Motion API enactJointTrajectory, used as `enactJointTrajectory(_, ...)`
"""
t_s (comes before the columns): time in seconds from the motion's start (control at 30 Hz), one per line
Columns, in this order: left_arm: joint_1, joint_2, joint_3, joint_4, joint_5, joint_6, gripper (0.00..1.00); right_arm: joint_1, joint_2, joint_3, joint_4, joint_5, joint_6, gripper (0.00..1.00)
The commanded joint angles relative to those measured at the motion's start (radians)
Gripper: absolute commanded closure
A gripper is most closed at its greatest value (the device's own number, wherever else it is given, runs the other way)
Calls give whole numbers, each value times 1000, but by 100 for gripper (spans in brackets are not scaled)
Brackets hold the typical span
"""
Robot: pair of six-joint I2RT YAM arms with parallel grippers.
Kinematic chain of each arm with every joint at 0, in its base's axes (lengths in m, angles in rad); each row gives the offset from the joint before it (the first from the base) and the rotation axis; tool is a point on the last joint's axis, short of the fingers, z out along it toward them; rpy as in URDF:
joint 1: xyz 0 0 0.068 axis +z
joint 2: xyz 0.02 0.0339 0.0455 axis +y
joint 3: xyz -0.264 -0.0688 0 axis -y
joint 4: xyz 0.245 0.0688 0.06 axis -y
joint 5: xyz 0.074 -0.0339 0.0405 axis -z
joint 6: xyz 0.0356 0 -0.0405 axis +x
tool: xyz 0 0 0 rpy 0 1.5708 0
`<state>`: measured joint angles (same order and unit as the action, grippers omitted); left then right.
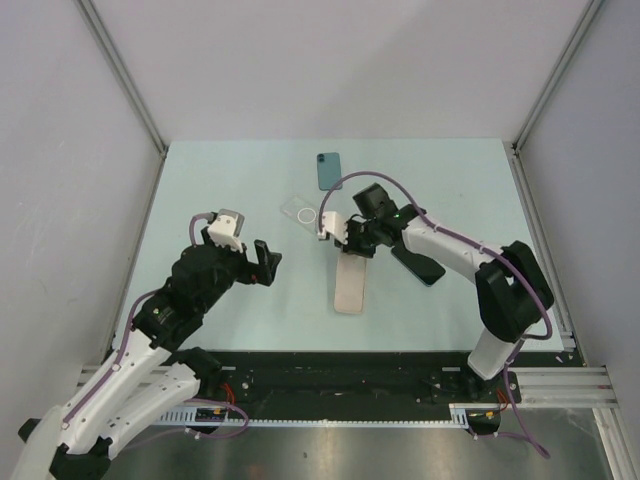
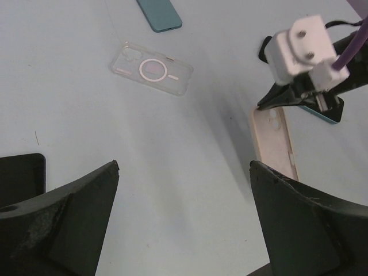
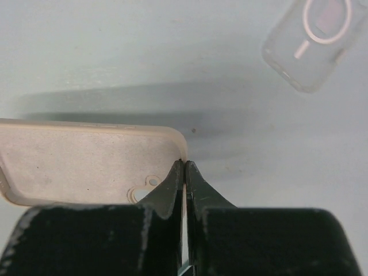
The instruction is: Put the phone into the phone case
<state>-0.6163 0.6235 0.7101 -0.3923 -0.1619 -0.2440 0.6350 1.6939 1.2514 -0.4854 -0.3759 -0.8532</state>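
A beige phone case (image 1: 350, 288) is held open side up over the middle of the table, with its far end in my right gripper (image 1: 352, 244). In the right wrist view the gripper (image 3: 184, 162) is shut on the rim of the case (image 3: 86, 164) at the corner by the camera cut-out, and a shadow lies on the table beyond that end. A teal phone (image 1: 328, 170) lies flat at the back. A second, dark phone (image 1: 422, 264) lies under my right forearm. My left gripper (image 2: 184, 164) hangs open over bare table to the left, holding nothing.
A clear phone case (image 1: 303, 213) with a white ring lies between the teal phone and the beige case. It also shows in the left wrist view as the clear case (image 2: 152, 70). White walls and metal posts bound the pale green table (image 1: 220, 190).
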Motion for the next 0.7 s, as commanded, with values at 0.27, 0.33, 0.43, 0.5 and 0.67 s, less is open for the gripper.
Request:
enactJointTrajectory(0.27, -3, 2, 40, 10, -31, -9, 0, 129, 110, 6, 54, 49, -87, 94)
enactJointTrajectory(0.33, -3, -2, 37, 10, -37, -9, 0, 140, 124, 6, 73, 68, -72, 88)
enactJointTrajectory(0.43, -3, 2, 31, 1, -83, -15, 0, 146, 130, 6, 110, 84, -23, 79)
enactJointTrajectory(0.5, -3, 16, 46, -16, -97, -15, 0, 141, 125, 6, 161, 101, 58, 75)
enactJointTrajectory(0.67, -3, 10, 42, -17, -99, -24, 0, 83, 70, 6, 270, 199, 378, 77)
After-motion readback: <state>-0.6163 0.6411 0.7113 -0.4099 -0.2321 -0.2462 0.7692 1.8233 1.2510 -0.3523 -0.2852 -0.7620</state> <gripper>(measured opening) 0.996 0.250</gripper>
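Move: The right hand holds the peach phone case by its far end, with the case's middle some 8 cm back; the bare spot it is being taken to is about 11 cm back, 4 cm left and 5 cm below that hand. The clear case lies roughly 14 cm ahead and 15 cm left, and the black phone about 17 cm right and 1 cm back. From the left hand the bare spot is some 22 cm right, 2 cm back and 18 cm down. Down and left, about 5 cm each way, and some 3 cm back, the right hand lowers the held peach case to the table, turning about 10 degrees counter-clockwise. On the way down its shut fingers begin to part, letting go of the far end by about a quarter opening; the hand then eases about a centimetre forward off the edge and turns back. ##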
